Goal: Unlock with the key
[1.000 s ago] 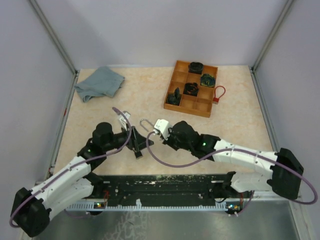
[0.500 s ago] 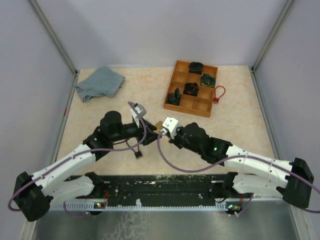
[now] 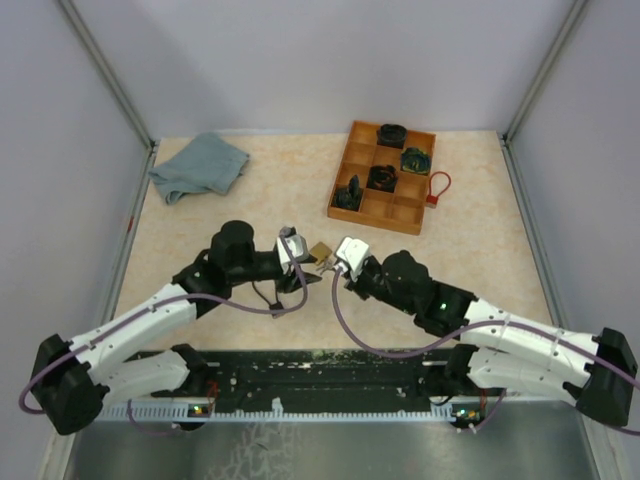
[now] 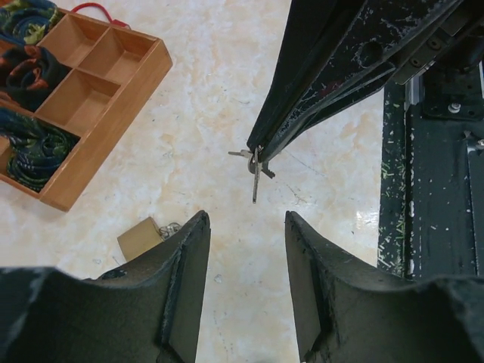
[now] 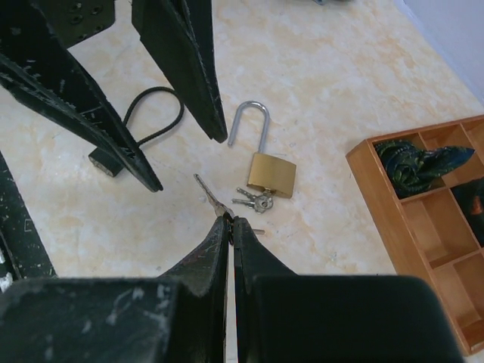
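Observation:
A brass padlock point(image 5: 272, 174) lies flat on the table, its steel shackle point(image 5: 249, 125) pointing away and two small keys point(image 5: 253, 200) lying at its base. My right gripper point(image 5: 231, 219) is shut on a key point(image 5: 206, 190) whose blade sticks out past the fingertips, just short of the padlock. The left wrist view shows that key point(image 4: 255, 181) hanging from the right gripper's tips point(image 4: 259, 151). My left gripper point(image 4: 246, 219) is open with only bare table between its fingers, and the padlock point(image 4: 140, 237) sits just left of them. From above, both grippers meet at the padlock point(image 3: 320, 250).
A wooden compartment tray point(image 3: 395, 212) with dark items stands at the back right, a red loop point(image 3: 437, 187) beside it. A grey-blue cloth point(image 3: 200, 165) lies at the back left. A black cable loop point(image 5: 151, 113) lies near the left fingers.
The left arm has swung right and forward to the padlock while its jaws narrowed. The right gripper has risen, staying shut on the key.

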{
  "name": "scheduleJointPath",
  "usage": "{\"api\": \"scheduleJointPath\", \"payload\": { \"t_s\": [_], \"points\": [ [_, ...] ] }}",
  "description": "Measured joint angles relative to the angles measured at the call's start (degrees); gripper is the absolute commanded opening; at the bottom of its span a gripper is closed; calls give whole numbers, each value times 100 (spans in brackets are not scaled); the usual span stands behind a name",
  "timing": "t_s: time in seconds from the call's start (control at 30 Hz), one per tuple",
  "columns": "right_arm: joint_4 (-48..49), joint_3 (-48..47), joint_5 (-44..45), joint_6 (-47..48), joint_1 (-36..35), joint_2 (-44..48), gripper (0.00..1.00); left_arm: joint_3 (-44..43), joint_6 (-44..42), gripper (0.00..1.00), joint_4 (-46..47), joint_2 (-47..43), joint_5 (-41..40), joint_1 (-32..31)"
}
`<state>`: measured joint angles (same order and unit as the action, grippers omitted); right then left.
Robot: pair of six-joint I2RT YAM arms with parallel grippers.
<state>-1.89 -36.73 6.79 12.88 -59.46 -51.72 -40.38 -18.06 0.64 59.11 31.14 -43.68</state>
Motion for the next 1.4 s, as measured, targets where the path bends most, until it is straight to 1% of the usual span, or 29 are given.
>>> {"api": "scheduleJointPath", "payload": {
  "t_s": [0.1, 0.23, 0.53, 0.7, 0.9, 1.03, 1.07, 1.1, 1.2, 1.23, 1.3, 1.4],
  "points": [
    [72, 61, -66, 17, 0, 33, 0, 0, -210, 49, 59, 96, 96, -2],
    [129, 74, -87, 59, 0, 33, 0, -17, -343, 46, 70, 275, 264, -7],
    [282, 74, -87, 61, 0, 33, 0, -79, -315, 42, 127, 428, 529, -11],
    [282, 74, -87, 61, 0, 20, 0, -107, -234, 38, 234, 431, 564, -28],
    [282, 74, -90, 59, 0, -28, 0, -107, -190, 28, 326, 411, 557, -33],
    [282, 74, -96, 59, 0, -31, 0, -107, -188, 10, 348, 409, 553, -33],
    [278, 74, -116, 59, 0, -31, 0, -107, -192, 3, 350, 409, 544, -33],
    [275, 74, -133, 59, 0, -31, 0, -107, -195, 0, 352, 409, 540, -31],
    [264, 76, -179, 55, 0, -31, 0, -107, -313, 0, 326, 409, 527, -33],
    [251, 79, -199, 50, 0, -31, 4, -107, -354, 0, 310, 407, 525, -33],
    [232, 85, -260, 15, 0, -31, 20, -107, -492, 0, 229, 382, 494, -50],
    [166, 83, -619, -114, 127, -31, 33, -127, -846, 0, 20, 282, 326, -142]
  ]
}}
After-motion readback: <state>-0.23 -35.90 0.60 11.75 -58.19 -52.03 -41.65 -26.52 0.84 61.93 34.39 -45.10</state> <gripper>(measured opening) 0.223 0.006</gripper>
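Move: The key, held out by the right fingertips, lies roughly 3 cm to the right of the left hand at the same height, about 1 cm back. The left fingertips it is offered to are some 5 cm to the right hand's left and 1 cm ahead. Down on the table, about 17 cm below, the padlock is some 11 cm ahead and 1 cm right of the left hand, with the spare keys 4 cm nearer; the black strap lies about 11 cm left. The left fingers, half open at first, shut on the free end of the key and pinch it, after the hand edges about 1.5 cm rightward onto it, dipping and rising again by about as much on the way. The right hand keeps holding the key almost still, then parts its fingers a little and begins to back off by about 1 cm. ##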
